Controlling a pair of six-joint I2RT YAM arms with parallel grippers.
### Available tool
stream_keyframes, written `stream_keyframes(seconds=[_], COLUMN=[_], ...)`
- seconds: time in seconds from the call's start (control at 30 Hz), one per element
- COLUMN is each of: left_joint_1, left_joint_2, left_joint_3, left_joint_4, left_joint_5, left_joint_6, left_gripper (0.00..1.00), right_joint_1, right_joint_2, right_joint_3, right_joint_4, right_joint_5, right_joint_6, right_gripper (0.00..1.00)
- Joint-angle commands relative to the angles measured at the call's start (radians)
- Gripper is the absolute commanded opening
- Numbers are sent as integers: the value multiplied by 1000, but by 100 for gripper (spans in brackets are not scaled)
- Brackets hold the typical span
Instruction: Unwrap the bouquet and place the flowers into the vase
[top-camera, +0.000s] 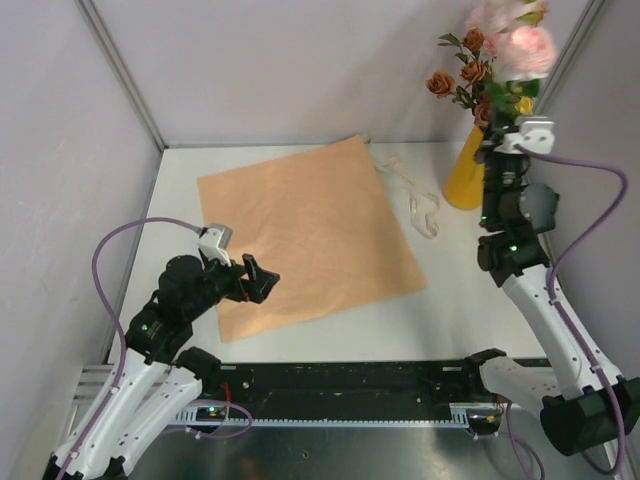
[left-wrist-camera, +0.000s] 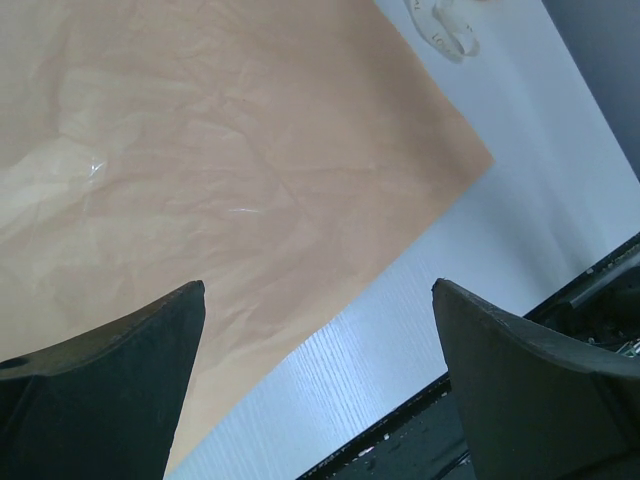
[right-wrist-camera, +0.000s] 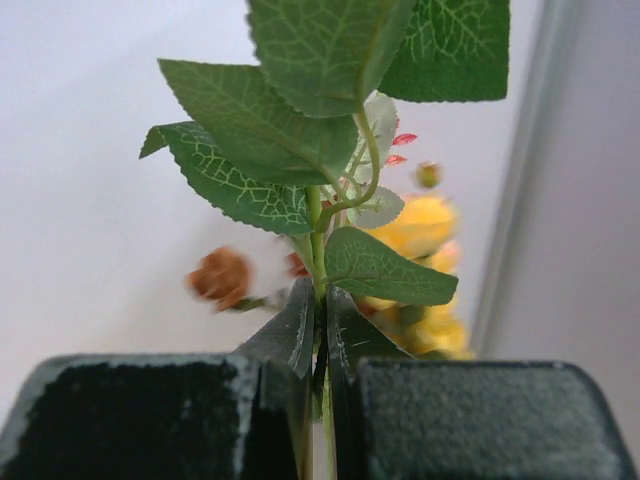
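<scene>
The flowers (top-camera: 500, 50), pink, yellow and rust-brown blooms on leafy stems, stand upright at the back right, right above the mustard-yellow vase (top-camera: 465, 180). My right gripper (top-camera: 490, 135) is shut on a green stem (right-wrist-camera: 315, 215), with its fingertips (right-wrist-camera: 321, 295) pinched together just under the leaves. The gripper hides the stems' lower ends. The bouquet's wrapping paper (top-camera: 305, 230) lies spread flat, peach side up. My left gripper (top-camera: 262, 278) hovers open over the paper's near edge (left-wrist-camera: 220, 170), and nothing sits between its fingers (left-wrist-camera: 318, 290).
A cream ribbon (top-camera: 420, 205) lies loose on the white table between the paper and the vase, seen also at the top of the left wrist view (left-wrist-camera: 445, 25). Walls close in the back and both sides. A black rail (top-camera: 350, 385) runs along the near edge.
</scene>
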Motion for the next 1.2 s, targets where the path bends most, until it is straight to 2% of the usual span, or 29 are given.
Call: stream_keyframes(seconds=[0.0, 0.2, 0.5, 0.73, 1.17], left_joint_1=[-4, -5, -5, -5, -5], left_joint_2=[16, 4, -29, -37, -28], left_joint_3=[15, 18, 15, 14, 14], left_joint_4=[0, -5, -9, -11, -11], left_joint_5=[-35, -48, -69, -81, -74], left_joint_6=[15, 12, 12, 11, 9], left_gripper=[100, 100, 100, 100, 100], right_joint_1=[-163, -359, -449, -539, -585], right_joint_2=[-46, -11, 89, 173, 270], right_joint_3=[92, 138, 157, 160, 231], right_joint_4=[-7, -3, 90, 215, 240], right_joint_5=[-96, -238, -309, -411, -449], right_joint_6=[71, 218, 272, 403, 463], right_gripper=[0, 0, 0, 0, 0])
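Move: The right hand already holds the last pink flower by its stem, high over the table. The yellow vase stands about 16 cm ahead of it and 9 cm to its right, its middle some 34 cm below. The ribbon lies about 14 cm ahead and 6 cm left, some 48 cm down; the wrapping paper's middle about 7 cm ahead and 38 cm left. From the left hand the vase is roughly 32 cm ahead, 59 cm right. Still pinching the pink flower's stem, the right hand swings some 13 cm right, then about 8 cm forward. ##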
